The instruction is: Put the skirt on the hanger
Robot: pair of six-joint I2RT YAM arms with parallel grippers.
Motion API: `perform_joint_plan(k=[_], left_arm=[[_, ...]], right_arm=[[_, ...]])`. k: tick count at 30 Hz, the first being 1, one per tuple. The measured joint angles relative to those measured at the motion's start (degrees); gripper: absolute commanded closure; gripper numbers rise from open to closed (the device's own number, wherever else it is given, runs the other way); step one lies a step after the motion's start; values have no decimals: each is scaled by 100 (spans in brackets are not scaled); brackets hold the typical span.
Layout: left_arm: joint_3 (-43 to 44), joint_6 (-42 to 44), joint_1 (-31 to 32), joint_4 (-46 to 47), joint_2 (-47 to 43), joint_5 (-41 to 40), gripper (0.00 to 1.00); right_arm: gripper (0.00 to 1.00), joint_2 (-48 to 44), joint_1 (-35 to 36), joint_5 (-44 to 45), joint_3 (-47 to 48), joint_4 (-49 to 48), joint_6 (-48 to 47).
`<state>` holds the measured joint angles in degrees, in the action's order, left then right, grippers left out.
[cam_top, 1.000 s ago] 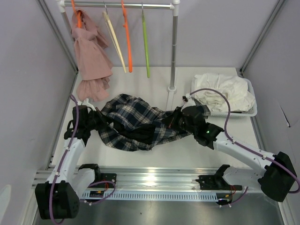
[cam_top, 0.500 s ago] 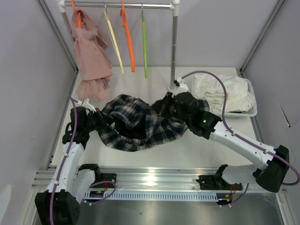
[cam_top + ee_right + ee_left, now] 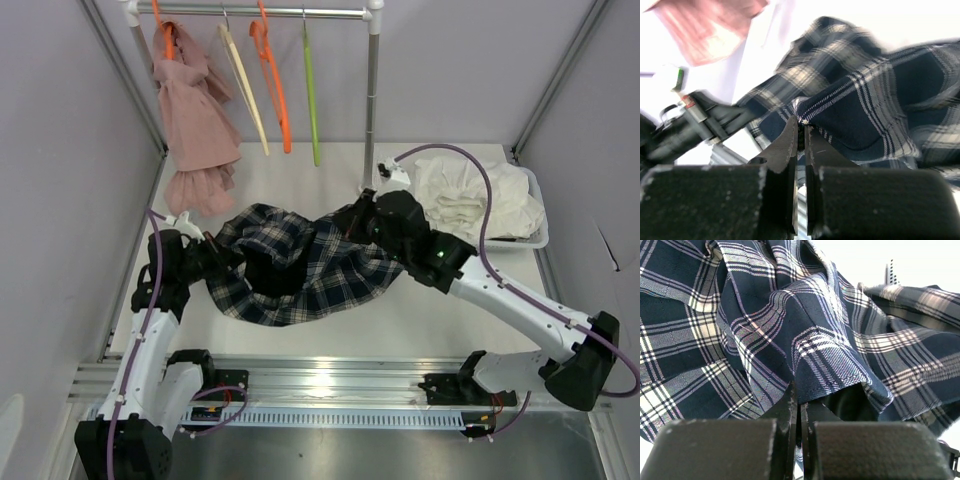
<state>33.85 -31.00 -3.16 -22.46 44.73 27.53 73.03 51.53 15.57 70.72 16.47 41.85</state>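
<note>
The navy and white plaid skirt (image 3: 300, 265) hangs stretched between my two grippers above the table. My left gripper (image 3: 212, 252) is shut on its left edge; in the left wrist view the jaws (image 3: 800, 397) pinch the skirt's hem (image 3: 825, 375). My right gripper (image 3: 362, 222) is shut on its right edge, lifted toward the rack; the right wrist view shows the skirt (image 3: 865, 105) clamped at the fingertips (image 3: 801, 127). An orange hanger (image 3: 275, 80), a cream hanger (image 3: 243, 85) and a green hanger (image 3: 310, 90) hang bare on the rail (image 3: 260, 12).
A pink garment (image 3: 195, 110) hangs on an orange hanger at the rail's left end. The rack's upright post (image 3: 371, 100) stands just behind my right gripper. A white tray (image 3: 540, 238) of white cloth (image 3: 470, 195) sits at the right.
My right gripper has carried the skirt's right edge up and toward the rack post. The skirt has bunched leftward. My left gripper has barely moved. The hangers swing slightly.
</note>
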Motion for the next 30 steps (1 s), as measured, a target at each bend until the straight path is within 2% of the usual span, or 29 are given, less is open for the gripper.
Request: perform_joint_plan(k=[8, 12, 15, 17, 18, 20, 21, 23, 24, 27, 30], left_arm=[[-2, -2, 129, 44, 151, 22, 98], [-24, -39, 772, 164, 457, -63, 96], [-90, -122, 1335, 313, 737, -304, 94], [-170, -212, 1563, 466, 914, -417, 92], [-221, -251, 1622, 529, 999, -468, 91], [-273, -289, 1655, 592, 1200, -568, 86], [-282, -308, 1655, 608, 1276, -627, 84], [-284, -332, 1655, 662, 1443, -710, 81], [-282, -350, 1655, 708, 1510, -758, 80], [-273, -348, 1655, 774, 1641, -817, 77], [-245, -345, 1655, 782, 1716, -881, 73]], right_arm=[[100, -1056, -1464, -404, -2387, -262, 476], [100, -1602, -1875, -774, -3521, -407, 671], [98, -1692, -1974, -883, -3932, -459, 758], [90, -1674, -1978, -911, -4026, -474, 765], [79, -1663, -1989, -933, -4030, -485, 761], [66, -1641, -2028, -999, -4028, -564, 717], [56, -1631, -2057, -1010, -4028, -586, 660], [46, -1622, -2096, -1036, -4024, -581, 544], [39, -1622, -2103, -1040, -4009, -560, 463], [30, -1672, -2065, -1016, -3891, -426, 199], [27, -1910, -1904, -881, -3786, -323, -22]])
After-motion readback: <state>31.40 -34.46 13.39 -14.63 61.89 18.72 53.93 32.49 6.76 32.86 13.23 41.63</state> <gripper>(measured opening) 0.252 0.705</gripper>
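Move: The right hand pinches the raised waist edge of the plaid skirt; the skirt's middle lies about 12 cm to its left, 3 cm ahead and roughly 24 cm lower. The near upright's foot is about 6 cm to this hand's right and 18 cm ahead, and the basket of white cloth some 39 cm right and 24 cm ahead, both also well below. For the left hand, still holding the other end, the skirt's middle is about 14 cm right, 5 cm ahead and 12 cm down. Down and to the right, the right hand sweeps its end of the waist towards the table, dropping about 20 cm with some 14 cm of sideways travel while tipping down; it then opens wide, lets go and starts to rise slightly. The left hand sinks about 8 cm and shifts 5 cm right, tipping down a little, its fingers easing partly open around the cloth. ##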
